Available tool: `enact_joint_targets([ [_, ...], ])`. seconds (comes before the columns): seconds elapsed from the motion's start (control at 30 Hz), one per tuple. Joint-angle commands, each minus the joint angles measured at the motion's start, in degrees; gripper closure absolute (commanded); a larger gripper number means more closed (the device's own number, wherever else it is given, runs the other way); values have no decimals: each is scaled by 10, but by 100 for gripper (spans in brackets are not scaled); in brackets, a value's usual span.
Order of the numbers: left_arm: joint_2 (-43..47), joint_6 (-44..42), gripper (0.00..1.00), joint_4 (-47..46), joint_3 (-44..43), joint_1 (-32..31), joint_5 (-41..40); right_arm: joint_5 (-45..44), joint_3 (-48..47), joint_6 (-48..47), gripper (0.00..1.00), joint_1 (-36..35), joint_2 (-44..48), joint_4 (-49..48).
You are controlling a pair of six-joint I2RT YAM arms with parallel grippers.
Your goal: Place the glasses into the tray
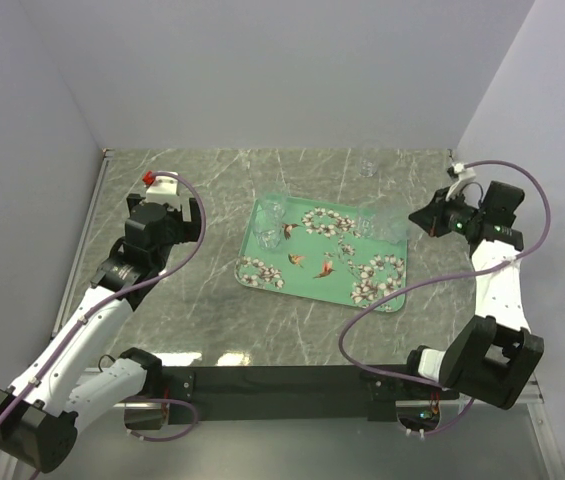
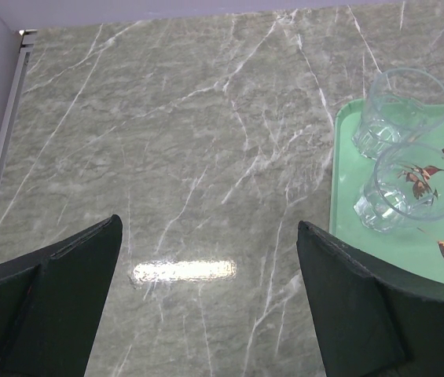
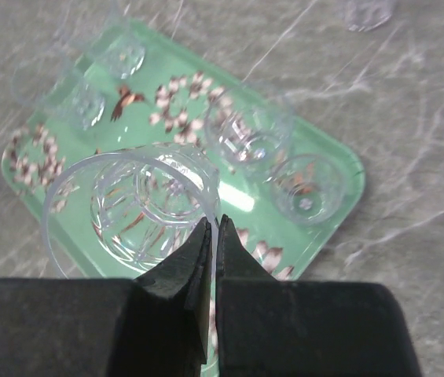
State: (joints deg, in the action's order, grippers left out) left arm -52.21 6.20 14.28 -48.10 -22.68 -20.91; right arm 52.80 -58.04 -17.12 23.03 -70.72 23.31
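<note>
The mint-green tray [image 1: 262,247] with blossoms and birds lies mid-table. Two clear glasses [image 2: 402,110] [image 2: 410,188] stand in its far-left corner, and two more [image 3: 249,129] [image 3: 306,188] stand near its right end. My right gripper [image 3: 215,224] is shut on the rim of another glass [image 3: 131,208], which hangs above the tray's right part. One glass [image 1: 367,166] stands on the table at the back. My left gripper [image 2: 207,226] is open with nothing between its fingers, over bare marble left of the tray.
Grey marble table with white walls on the left, back and right. A metal strip [image 2: 1,157] runs along the left edge. The right arm's purple cable [image 1: 382,300] loops over the tray's near-right corner.
</note>
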Motion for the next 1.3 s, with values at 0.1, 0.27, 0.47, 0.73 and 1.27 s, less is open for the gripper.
enact_joint_targets([
  [0.1,11,-6,1,-22,2,1,-6,-3,43,-69,100,-44,30,27],
  [0.27,11,-7,1,-22,2,0,-5,-98,69,-55,100,-110,38,-14],
  [0.47,9,-7,1,-22,1,0,-5,-199,74,-27,100,-171,10,-56],
  [0.73,11,-7,0,-22,1,1,-5,-263,47,-17,100,-205,-66,-64],
  [1.27,13,-7,1,-22,1,1,-4,-290,33,-9,42,-228,-79,-64],
])
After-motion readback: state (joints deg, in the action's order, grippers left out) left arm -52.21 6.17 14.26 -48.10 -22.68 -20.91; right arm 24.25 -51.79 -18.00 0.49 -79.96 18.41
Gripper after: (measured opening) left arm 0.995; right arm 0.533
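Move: Left of the right hand by about 9 cm, a centimetre back and roughly 21 cm down, is the free tray spot for the held glass. The near tray glass stands about 8 cm ahead and 8 cm left of this hand, the corner glass about 6 cm straight ahead, both some 17 cm below it. A lone glass beyond the tray is about 22 cm ahead, 6 cm left, similarly low. From the left hand, the spot is about 42 cm right, 1 cm ahead, 24 cm below. Sinking about 12 cm and swinging some 6 cm left, the right hand lowers the glass, still pinched by its rim, onto the tray just nearer the base than the two glasses there. It drifts back a couple of centimetres before coming forward again, while the wrist tips down and rolls its left side lower, roughly 15 degrees each. Then the fingers open to about half, one on either side of the glass wall, the hand almost still. ##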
